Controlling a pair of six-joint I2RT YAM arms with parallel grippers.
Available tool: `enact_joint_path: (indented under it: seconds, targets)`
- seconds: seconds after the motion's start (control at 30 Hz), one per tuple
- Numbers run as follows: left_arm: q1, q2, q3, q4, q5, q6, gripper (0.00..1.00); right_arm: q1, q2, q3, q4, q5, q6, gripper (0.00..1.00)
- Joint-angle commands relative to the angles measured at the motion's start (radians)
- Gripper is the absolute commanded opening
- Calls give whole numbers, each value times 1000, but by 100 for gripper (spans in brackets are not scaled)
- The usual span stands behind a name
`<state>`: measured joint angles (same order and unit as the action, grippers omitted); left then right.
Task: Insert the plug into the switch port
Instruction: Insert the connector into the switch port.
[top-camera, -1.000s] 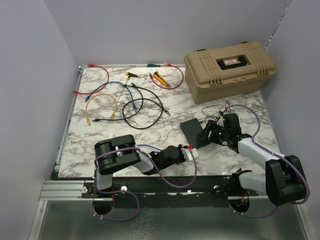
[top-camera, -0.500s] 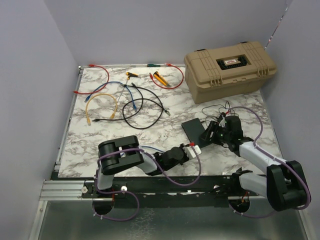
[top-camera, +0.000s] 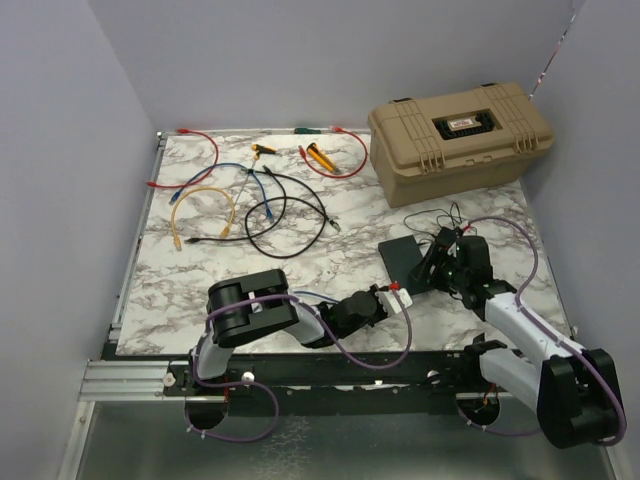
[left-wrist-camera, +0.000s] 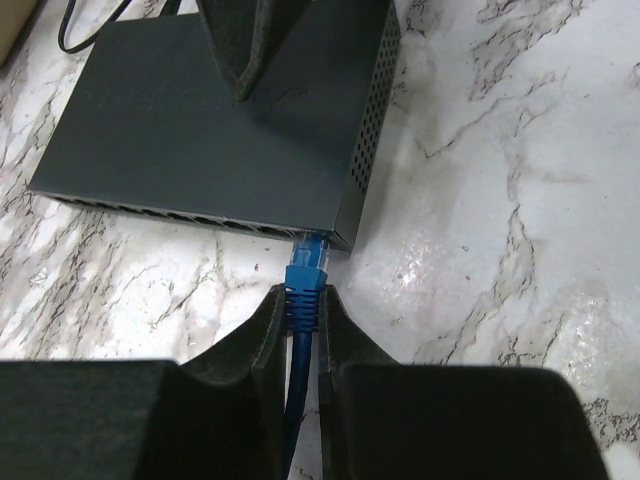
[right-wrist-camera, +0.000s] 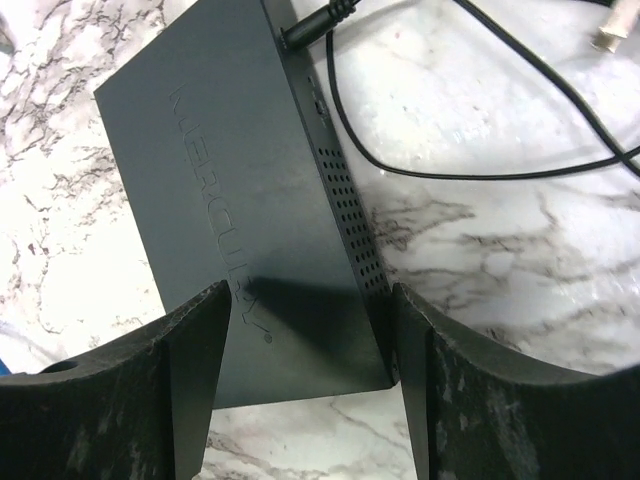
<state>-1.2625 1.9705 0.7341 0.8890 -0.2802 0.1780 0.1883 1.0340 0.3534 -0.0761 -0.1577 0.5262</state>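
Note:
The dark-grey switch (top-camera: 403, 256) (left-wrist-camera: 210, 130) (right-wrist-camera: 230, 170) lies flat on the marble table, right of centre. My left gripper (top-camera: 392, 296) (left-wrist-camera: 303, 297) is shut on the blue plug (left-wrist-camera: 305, 272). The plug's clear tip touches the end port at the switch's near left corner. How deep it sits in the port is unclear. My right gripper (top-camera: 432, 264) (right-wrist-camera: 310, 300) stands open over the switch's other end. One finger (left-wrist-camera: 240, 50) rests on the top face, and the other (right-wrist-camera: 420, 360) lies against the perforated side.
A thin black power cord (right-wrist-camera: 450, 170) loops behind the switch. A big tan case (top-camera: 460, 125) stands at the back right. Several loose cables (top-camera: 250, 205), red, blue, yellow and black, lie at the back left.
The switch and my right gripper have shifted to the right and slightly back. My left gripper has followed to the right with the plug.

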Motion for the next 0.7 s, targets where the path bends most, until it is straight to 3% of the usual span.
enact_joint_path:
  seconds: [0.0, 0.23, 0.37, 0.5, 0.53, 0.57, 0.67]
  targets:
    - [12, 68, 3, -13, 82, 0, 8, 63, -71, 32, -236, -114, 118, 68]
    - [12, 47, -37, -14, 96, 8, 25, 63, -31, 64, -237, 51, 98, 75]
    - [12, 24, -61, -29, 96, 15, 40, 63, -11, 69, -231, 93, 94, 77]
    - [11, -20, -80, -78, 87, -2, 62, 63, -34, 88, -247, 151, 91, 84]
    - [12, -36, -88, -86, 80, -11, 74, 62, -46, 95, -253, 178, 85, 85]
    - [12, -55, -95, -95, 73, -22, 95, 62, -57, 104, -261, 197, 79, 87]
    - [15, -110, -97, -154, 46, -63, 99, 63, -79, 134, -285, 243, 55, 92]
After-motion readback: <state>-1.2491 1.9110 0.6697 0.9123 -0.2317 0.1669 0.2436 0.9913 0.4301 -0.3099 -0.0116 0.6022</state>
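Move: The port with the blue plug's tip already in it, at the switch's near-left corner, is about 1 cm ahead and 2 cm right of the left hand, which pinches the boot. The switch's middle is some 8 cm ahead and 2 cm right of that hand. From the right hand, straddling the switch's near part, its middle is about 4 cm ahead, 2 cm left and 2 cm below; the port is 2 cm back and 4 cm left; the power plug about 9 cm ahead, 2 cm left. The blue plug is left in the port: the left hand all but holds its place, then opens wide, frees the boot and starts drawing away to its left, up and a little back, about 1.5 cm. Meanwhile the right hand goes back some 2 cm and then about a centimetre right, dipping and rising again as it tips slightly downward, turns a little clockwise and opens wider around the switch's near end. ##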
